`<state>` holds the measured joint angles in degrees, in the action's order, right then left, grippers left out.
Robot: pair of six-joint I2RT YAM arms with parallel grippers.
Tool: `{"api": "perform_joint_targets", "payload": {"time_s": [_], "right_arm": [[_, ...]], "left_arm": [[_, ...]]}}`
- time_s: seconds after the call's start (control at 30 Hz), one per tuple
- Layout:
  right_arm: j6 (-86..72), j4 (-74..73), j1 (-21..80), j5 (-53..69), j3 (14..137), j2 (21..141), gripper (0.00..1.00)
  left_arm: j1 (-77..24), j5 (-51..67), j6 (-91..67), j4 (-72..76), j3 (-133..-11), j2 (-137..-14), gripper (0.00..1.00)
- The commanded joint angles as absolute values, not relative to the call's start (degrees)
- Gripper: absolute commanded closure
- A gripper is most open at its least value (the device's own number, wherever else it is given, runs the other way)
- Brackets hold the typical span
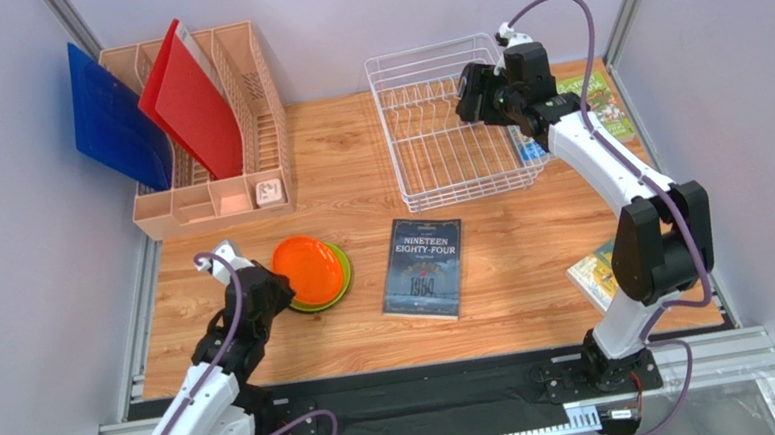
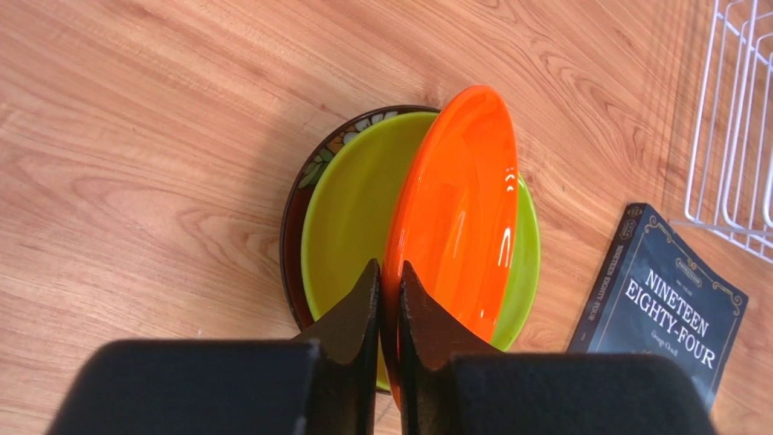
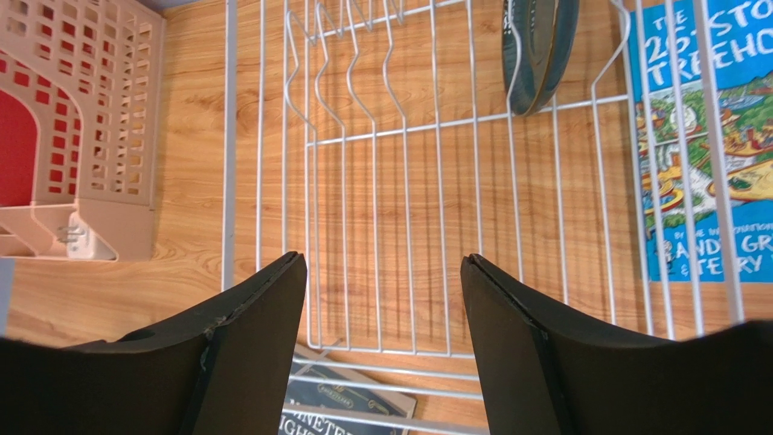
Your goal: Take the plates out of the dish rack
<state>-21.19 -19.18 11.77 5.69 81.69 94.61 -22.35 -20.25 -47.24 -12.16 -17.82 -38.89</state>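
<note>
My left gripper (image 2: 387, 267) is shut on the near rim of the orange plate (image 2: 458, 208), holding it tilted on edge over the lime green plate (image 2: 354, 208). The green plate lies on the dark red floral plate (image 2: 295, 208) on the table. In the top view this stack (image 1: 341, 281) sits left of centre, with the orange plate (image 1: 308, 266) and left gripper (image 1: 272, 292) over it. My right gripper (image 3: 381, 263) is open and empty above the white wire dish rack (image 3: 406, 136). The dark teal-grey plate (image 3: 542, 50) stands upright in the rack's far right slots. The rack (image 1: 440, 150) is at the back right, and my right gripper (image 1: 472, 95) hangs over it.
A dark book, Nineteen Eighty-Four (image 1: 422, 267), lies mid-table, right of the plate stack. A salmon-pink organiser (image 1: 218, 199) with red and blue boards stands at the back left. A colourful book (image 3: 703, 136) lies right of the rack. Another small book (image 1: 593, 272) lies near my right arm.
</note>
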Motion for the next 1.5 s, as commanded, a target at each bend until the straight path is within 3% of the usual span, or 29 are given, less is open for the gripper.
{"api": "perform_joint_targets", "payload": {"time_s": [0.0,0.07,0.3,0.37,0.6,0.77,1.07,1.2,1.43,1.47], "right_arm": [[-17.1,-21.3,11.1,1.6,88.2,99.0,0.31],[-16.2,-22.3,10.6,0.1,91.7,101.9,0.31],[-14.0,-25.7,9.1,-9.4,103.5,110.9,0.31],[-12.7,-25.9,9.1,-12.3,106.2,113.2,0.3],[-7.9,-29.9,8.9,-14.1,121.0,125.3,0.32],[-5.9,-28.7,9.0,-15.0,124.1,130.8,0.39],[-4.1,-30.8,8.9,-14.8,133.0,138.3,0.57],[-3.9,-30.9,8.9,-14.0,133.4,140.2,0.71],[-3.7,-31.2,9.1,-12.6,134.0,142.3,0.82],[-3.5,-31.1,9.1,-12.6,134.0,142.4,0.89]], "left_arm": [[-22.2,-20.7,-48.2,-10.1,-17.8,-40.3,0.73],[-22.2,-20.7,-47.9,-9.9,-17.8,-40.6,0.59],[-22.2,-23.8,-46.6,-14.0,-20.2,-39.6,0.31],[-22.2,-24.6,-45.5,-15.8,-21.8,-39.2,0.04],[-22.2,-17.9,-37.5,-11.2,-26.5,-37.8,0.01],[-22.2,-9.0,-33.8,-3.6,-31.6,-43.6,0.0],[-22.2,-1.5,-33.9,2.1,-37.9,-58.1,0.02],[-22.2,-0.6,-34.7,3.7,-37.8,-60.1,0.03],[-22.2,-0.5,-35.1,4.9,-37.2,-61.5,0.03],[-22.2,-0.6,-35.2,5.2,-37.0,-61.8,0.03]]}}
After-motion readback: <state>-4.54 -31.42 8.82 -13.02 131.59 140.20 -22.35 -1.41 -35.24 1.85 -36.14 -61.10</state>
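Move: Out in the dish rack, the dark plate stands on edge about 17 cm ahead of the right hand, 6 cm to its right and 14 cm below it. The blue treehouse book lies about 13 cm to the right of that plate and 4 cm nearer. The left hand still holds the orange plate over the green plate, whose middle is some 5 cm ahead, 6 cm right and 3 cm below; the 1984 book is about 21 cm right of the green plate, 2 cm nearer. Reaching forward about 17 cm and slightly right, then down some 10 cm into the rack, the right hand rolls its left side down about 25 degrees and shuts its fingers on the dark plate's upper edge. The left hand opens wide to let go of the orange plate, then lifts and swings right and forward to clear the stack, turning about 20 degrees clockwise. ##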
